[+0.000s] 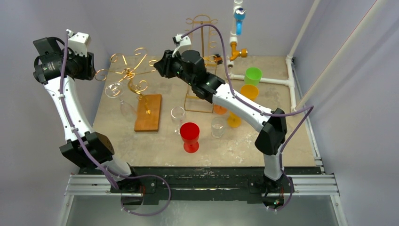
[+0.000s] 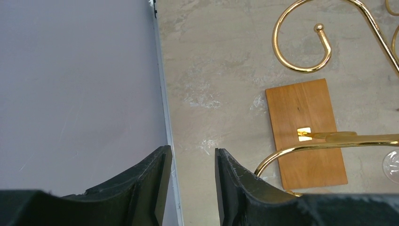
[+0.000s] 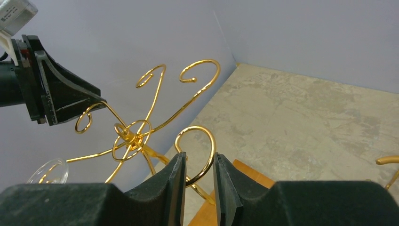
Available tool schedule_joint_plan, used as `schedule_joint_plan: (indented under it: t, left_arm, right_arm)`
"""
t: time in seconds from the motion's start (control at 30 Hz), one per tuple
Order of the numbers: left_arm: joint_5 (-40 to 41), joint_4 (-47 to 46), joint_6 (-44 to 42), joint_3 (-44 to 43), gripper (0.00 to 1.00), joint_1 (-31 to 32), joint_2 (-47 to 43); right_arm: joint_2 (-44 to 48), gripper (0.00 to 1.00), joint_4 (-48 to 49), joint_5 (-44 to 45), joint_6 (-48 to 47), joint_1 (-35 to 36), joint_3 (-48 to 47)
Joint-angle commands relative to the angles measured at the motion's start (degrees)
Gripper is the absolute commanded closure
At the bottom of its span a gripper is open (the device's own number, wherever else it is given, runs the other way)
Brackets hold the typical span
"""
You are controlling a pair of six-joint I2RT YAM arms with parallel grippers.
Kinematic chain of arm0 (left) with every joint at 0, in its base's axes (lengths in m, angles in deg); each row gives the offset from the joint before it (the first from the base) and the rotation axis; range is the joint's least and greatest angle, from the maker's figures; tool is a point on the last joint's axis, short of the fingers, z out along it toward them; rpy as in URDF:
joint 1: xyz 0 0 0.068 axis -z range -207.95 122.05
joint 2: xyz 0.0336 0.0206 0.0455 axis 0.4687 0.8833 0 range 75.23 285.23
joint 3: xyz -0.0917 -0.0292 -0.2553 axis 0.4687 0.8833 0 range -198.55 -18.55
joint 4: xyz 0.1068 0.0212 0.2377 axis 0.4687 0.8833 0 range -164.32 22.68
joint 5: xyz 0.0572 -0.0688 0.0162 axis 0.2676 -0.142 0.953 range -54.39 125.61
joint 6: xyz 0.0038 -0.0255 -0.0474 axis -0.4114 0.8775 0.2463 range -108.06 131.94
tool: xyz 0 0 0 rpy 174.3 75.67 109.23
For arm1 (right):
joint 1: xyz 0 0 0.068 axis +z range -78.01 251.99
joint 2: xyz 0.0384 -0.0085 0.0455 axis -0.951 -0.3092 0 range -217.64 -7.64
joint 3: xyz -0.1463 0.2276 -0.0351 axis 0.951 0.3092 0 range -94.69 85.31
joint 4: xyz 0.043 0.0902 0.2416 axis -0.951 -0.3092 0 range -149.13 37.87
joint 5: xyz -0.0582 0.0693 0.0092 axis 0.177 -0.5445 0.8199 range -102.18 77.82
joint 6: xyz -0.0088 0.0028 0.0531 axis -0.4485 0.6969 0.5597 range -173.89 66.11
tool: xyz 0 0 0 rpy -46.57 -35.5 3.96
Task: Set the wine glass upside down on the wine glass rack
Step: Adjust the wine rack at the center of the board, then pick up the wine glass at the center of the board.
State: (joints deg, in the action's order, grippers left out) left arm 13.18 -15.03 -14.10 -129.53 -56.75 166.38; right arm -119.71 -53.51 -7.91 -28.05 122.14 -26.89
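The gold wire wine glass rack (image 1: 128,73) stands on a wooden base (image 1: 148,113) at the left of the table. One clear wine glass (image 1: 125,108) hangs upside down from a left hook, its foot (image 3: 47,172) caught in the wire. A second clear wine glass (image 1: 178,115) stands upright on the table right of the base. My left gripper (image 1: 94,66) is open and empty beside the rack's left curl. My right gripper (image 1: 158,65) is mostly shut, close to a right hook (image 3: 202,141), which shows between its fingers.
A red goblet (image 1: 190,136) and a clear tumbler (image 1: 218,127) stand near the front. Orange glasses (image 1: 248,92) and a green cup (image 1: 252,75) stand to the right. A second gold stand (image 1: 202,28) and white piping (image 1: 263,80) are at the back. A grey wall (image 2: 75,84) lies left.
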Motion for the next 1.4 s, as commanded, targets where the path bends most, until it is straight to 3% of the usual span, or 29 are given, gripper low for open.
schedule_joint_plan:
  t: [0.0,0.1,0.3,0.4,0.67,0.8,1.07,1.37]
  left_arm:
    - [0.6,-2.0,2.8,-2.3,0.58,0.2,0.2]
    - [0.9,-2.0,2.5,-4.4,0.58,0.2,0.5]
    - [3.1,-2.3,2.1,-7.1,0.56,0.2,0.5]
    - [5.4,-3.6,2.6,-7.6,0.50,0.2,-0.2]
    - [7.2,-4.4,4.0,-9.0,0.19,0.1,-3.1]
    - [7.5,-3.0,4.4,-12.1,0.11,0.2,-3.5]
    - [6.5,-1.0,5.6,-16.5,0.06,0.2,-4.2]
    - [1.5,2.4,4.9,-16.6,0.05,0.2,-7.0]
  right_arm:
    - [1.8,0.79,0.2,2.4,0.1,2.5,1.5]
    - [2.1,0.77,-0.3,3.6,1.2,2.9,3.2]
    - [5.3,0.61,1.1,6.3,2.5,3.7,9.6]
    - [6.5,0.52,2.3,6.5,2.7,3.7,10.9]
    - [7.2,0.24,-3.3,6.2,1.1,3.7,7.1]
    - [10.7,0.19,-5.8,6.9,-1.2,3.6,6.9]
    - [20.0,0.11,-12.1,7.5,-3.8,3.6,10.1]
    - [33.3,0.15,-25.3,8.6,-5.1,3.8,25.1]
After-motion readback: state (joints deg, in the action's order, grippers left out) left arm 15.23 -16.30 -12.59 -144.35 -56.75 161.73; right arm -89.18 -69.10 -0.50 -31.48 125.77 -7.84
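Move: The wine rack's hub lies about 17 cm to my left hand's right and 4 cm back, nearly level with it. From my right hand, with its fingers on the rack's right curl, the hub is some 12 cm left, 2 cm back and 3 cm lower. The hanging wine glass is roughly 17 cm left of my right hand, 9 cm back and 16 cm down; a clear glass stands 6 cm right, 10 cm back and 26 cm below it. I open both hands wide and back away from the rack. My right fingers let go of the right curl, easing back and sinking a little before pulling right and back about 16 cm, ending slightly higher. My left hand clears the left curl, rising about 13 cm as its fingers tip up nearly 20 degrees. ##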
